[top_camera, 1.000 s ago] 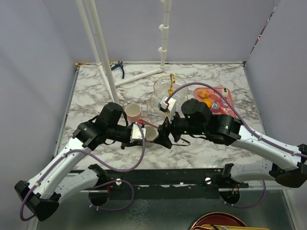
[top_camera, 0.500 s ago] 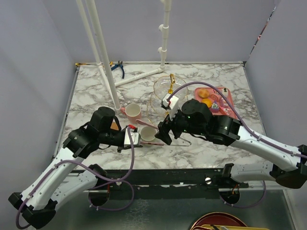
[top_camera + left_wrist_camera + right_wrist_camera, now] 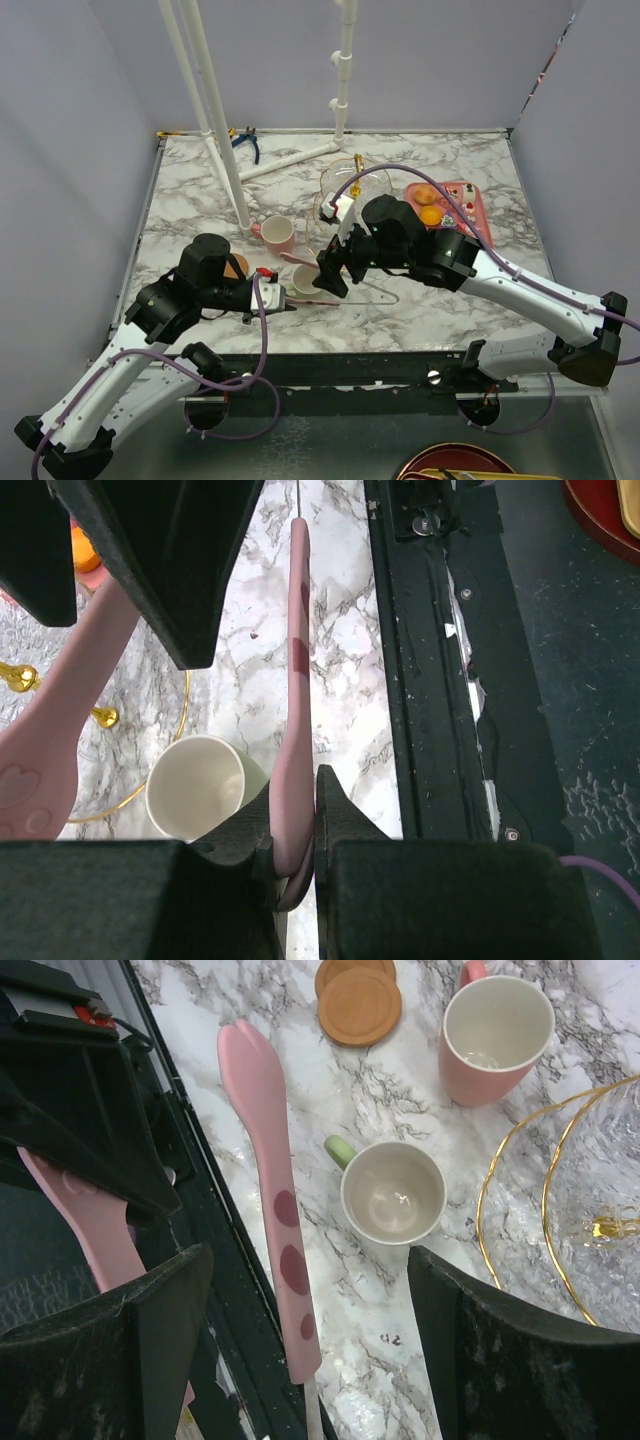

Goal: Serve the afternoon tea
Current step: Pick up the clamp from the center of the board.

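Note:
My left gripper (image 3: 283, 301) (image 3: 295, 792) is shut on one arm of pink tongs (image 3: 297, 650), held edge-on over the table's near edge. The tongs' dotted arm (image 3: 278, 1220) runs between the wide-apart fingers of my open right gripper (image 3: 332, 276) (image 3: 320, 1360), which hovers above it. A pale-green mug (image 3: 305, 280) (image 3: 393, 1192) (image 3: 195, 785) stands just beyond the tongs. A pink mug (image 3: 277, 234) (image 3: 495, 1035) is further back, beside two stacked brown coasters (image 3: 236, 267) (image 3: 358, 1002). The glass stand (image 3: 350, 185) (image 3: 590, 1210) with gold rims stands behind my right arm.
A pink tray (image 3: 472, 212) at the right holds small orange cakes (image 3: 425, 193). White pipe posts (image 3: 222, 130) rise at the back left, with blue pliers (image 3: 247, 142) near them. The black front rail (image 3: 440, 680) runs along the table's near edge.
My left gripper has stayed almost in place with the pink tongs. My right gripper has shifted left and further from the rail, and its jaws have widened slightly.

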Robot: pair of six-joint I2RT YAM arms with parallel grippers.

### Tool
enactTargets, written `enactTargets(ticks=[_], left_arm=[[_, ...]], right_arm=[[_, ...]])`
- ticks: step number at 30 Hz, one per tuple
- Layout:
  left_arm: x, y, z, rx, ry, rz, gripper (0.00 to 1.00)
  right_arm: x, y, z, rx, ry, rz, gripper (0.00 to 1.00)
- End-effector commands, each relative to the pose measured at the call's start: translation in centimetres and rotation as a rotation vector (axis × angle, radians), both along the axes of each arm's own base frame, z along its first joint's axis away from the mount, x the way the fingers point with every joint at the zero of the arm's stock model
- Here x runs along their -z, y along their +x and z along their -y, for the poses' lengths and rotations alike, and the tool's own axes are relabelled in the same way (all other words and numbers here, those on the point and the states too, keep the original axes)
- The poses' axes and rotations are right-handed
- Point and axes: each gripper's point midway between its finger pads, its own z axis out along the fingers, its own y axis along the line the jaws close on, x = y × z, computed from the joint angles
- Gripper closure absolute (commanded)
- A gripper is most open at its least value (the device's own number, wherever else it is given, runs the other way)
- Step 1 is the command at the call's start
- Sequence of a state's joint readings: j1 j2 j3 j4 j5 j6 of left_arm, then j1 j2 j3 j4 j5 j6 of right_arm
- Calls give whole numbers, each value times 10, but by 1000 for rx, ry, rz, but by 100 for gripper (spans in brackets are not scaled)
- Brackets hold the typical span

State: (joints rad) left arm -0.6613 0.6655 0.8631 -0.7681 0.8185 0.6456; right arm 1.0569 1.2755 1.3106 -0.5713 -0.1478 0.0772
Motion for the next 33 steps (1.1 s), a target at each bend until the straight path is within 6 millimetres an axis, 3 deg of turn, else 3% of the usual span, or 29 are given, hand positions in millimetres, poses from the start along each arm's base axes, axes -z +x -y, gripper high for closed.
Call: enactTargets(ticks=[1,8,10,15,20,26,31,33], left_arm=[[-7,-3,4,29,-42,15,100],[-2,-5,2,24,-46,20,100],[-2,-6,1,22,-45,20,100],[-2,-5,1,23,-47,25,100],[-2,-5,3,29,-48,19,100],[-8,-5,5,41,-56,18,100],[-23,-6,4,56,-71,67,100],[-26,-11,3,78,-69,62,100]], right_arm=[[-3,-1,0,-37,12,-15,17],[1,3,2,-47,20,-41,20],[0,3,2,-50,19,-39,24],[9,3,6,-51,-14,-46,46],[23,6,7,-31,-54,-59,50],[28,32,8,78,-95,-8,70],[14,62,15,222,-90,94,98],[9,70,16,258,-87,118,99]])
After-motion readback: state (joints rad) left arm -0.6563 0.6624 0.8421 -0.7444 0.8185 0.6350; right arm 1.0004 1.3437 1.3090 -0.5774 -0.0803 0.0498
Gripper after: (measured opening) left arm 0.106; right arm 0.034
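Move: The left hand already holds the near pink arm of the clamp. The far pink arm stands between the right hand's open fingers, its middle some 2 cm left, 1 cm back and 1 cm below; from the left hand it is about 6 cm ahead, 10 cm right, 2 cm up. From the right hand, the green-handled cup is roughly 6 cm ahead, 6 cm left, 18 cm down; the pink mug 16 ahead, 14 left, 17 down; the tiered stand 16 ahead, 4 right, 12 down. The right fingers shut from wide open around the clamp's far pink arm, near the metal end of its pink part, and pinch it. The hand barely shifts at first, then, still closing, goes about 3 cm forward towards the tiered stand while sinking some 3 cm, with only a slight turn. The left hand stays put and keeps its grip on the near arm. ##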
